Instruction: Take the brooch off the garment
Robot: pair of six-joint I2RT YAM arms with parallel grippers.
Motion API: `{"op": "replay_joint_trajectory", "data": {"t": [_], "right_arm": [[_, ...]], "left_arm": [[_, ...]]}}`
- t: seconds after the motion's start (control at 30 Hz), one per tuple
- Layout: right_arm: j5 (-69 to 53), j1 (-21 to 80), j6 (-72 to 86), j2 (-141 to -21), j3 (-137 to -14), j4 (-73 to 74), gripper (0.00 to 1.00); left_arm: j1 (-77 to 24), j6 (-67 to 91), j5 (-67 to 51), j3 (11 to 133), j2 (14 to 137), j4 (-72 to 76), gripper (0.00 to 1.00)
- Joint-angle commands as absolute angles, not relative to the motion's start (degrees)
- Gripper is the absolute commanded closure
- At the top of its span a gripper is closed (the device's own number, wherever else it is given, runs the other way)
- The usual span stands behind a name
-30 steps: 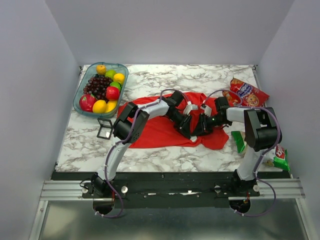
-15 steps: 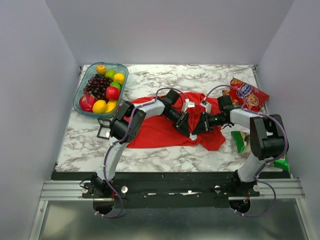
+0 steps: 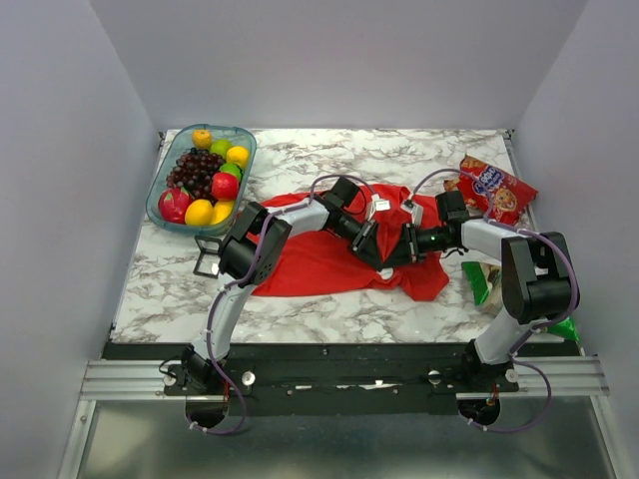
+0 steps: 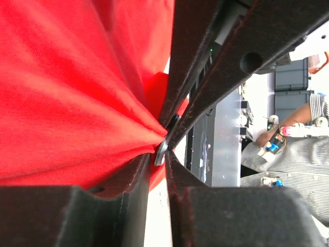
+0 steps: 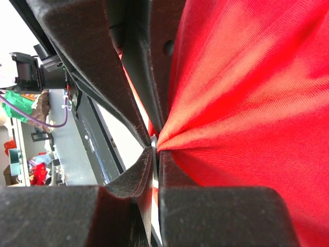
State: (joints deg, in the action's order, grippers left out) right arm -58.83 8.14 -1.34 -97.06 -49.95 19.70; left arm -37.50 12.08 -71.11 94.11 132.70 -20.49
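Note:
The red garment (image 3: 318, 261) lies spread mid-table under both arms. My left gripper (image 3: 376, 253) and right gripper (image 3: 393, 257) meet tip to tip over its right half. In the left wrist view, the brooch (image 4: 161, 153) shows as a thin silvery disc edge pinched between my left fingertips (image 4: 145, 163), and the cloth (image 4: 72, 98) gathers into a point there. From the right wrist, the brooch (image 5: 154, 145) is a whitish sliver between my shut right fingers (image 5: 169, 164), with bunched cloth (image 5: 247, 103) beside it. The top view shows the brooch as a white disc at the fingertips.
A tray of fruit (image 3: 163, 189) stands at the back left, with a black square frame (image 3: 210, 257) just in front of it. A red snack bag (image 3: 496, 187) lies at the back right. Green packets (image 3: 477, 281) lie by the right arm's base.
Both arms have risen slightly. The right jaws have shut, and the left jaws have narrowed onto the disc.

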Motion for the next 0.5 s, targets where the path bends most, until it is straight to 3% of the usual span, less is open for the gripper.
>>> {"op": "replay_joint_trajectory", "data": {"t": [0.0, 0.07, 0.13, 0.2, 0.27, 0.37, 0.47], "right_arm": [[-62.0, 8.6, 1.3, -97.3, -50.2, 18.0, 0.87], [-61.5, 8.6, 1.8, -97.5, -50.3, 18.0, 0.86], [-61.1, 8.6, 1.8, -97.6, -50.5, 18.0, 0.84], [-60.8, 8.4, 2.0, -97.9, -51.0, 18.1, 0.75], [-59.3, 7.8, 2.7, -97.3, -51.7, 18.7, 0.58], [-57.1, 5.2, 1.9, -94.7, -53.8, 20.4, 0.46], [-54.1, 3.6, -3.0, -88.9, -54.8, 22.4, 0.42]], "left_arm": [[-38.4, 13.0, -74.3, 93.4, 130.6, -17.1, 0.85], [-38.5, 12.8, -75.4, 93.3, 130.6, -17.1, 0.99], [-38.5, 12.7, -75.8, 93.0, 130.3, -16.9, 1.0], [-38.5, 12.1, -76.1, 92.9, 129.9, -17.2, 1.0], [-38.1, 10.9, -75.3, 92.7, 129.3, -19.1, 1.0], [-36.9, 8.3, -72.9, 91.4, 127.0, -22.0, 1.0], [-35.5, 6.0, -68.7, 90.2, 123.8, -23.2, 1.0]]}}
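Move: The brooch is at the fingertips of both hands, lifted with the garment: about 1 cm back and 1 cm right of the left hand, and about 1 cm back and 1 cm left of the right. The garment's middle lies some 8 cm left, 5 cm ahead and 6 cm below the left hand. From the right hand, the red snack bag is roughly 24 cm right and 17 cm ahead, the green bag 29 cm right and 8 cm back, both slightly below. Left fingers shut on the brooch's edge while the right opens and backs off about 2 cm forward, right and up. ##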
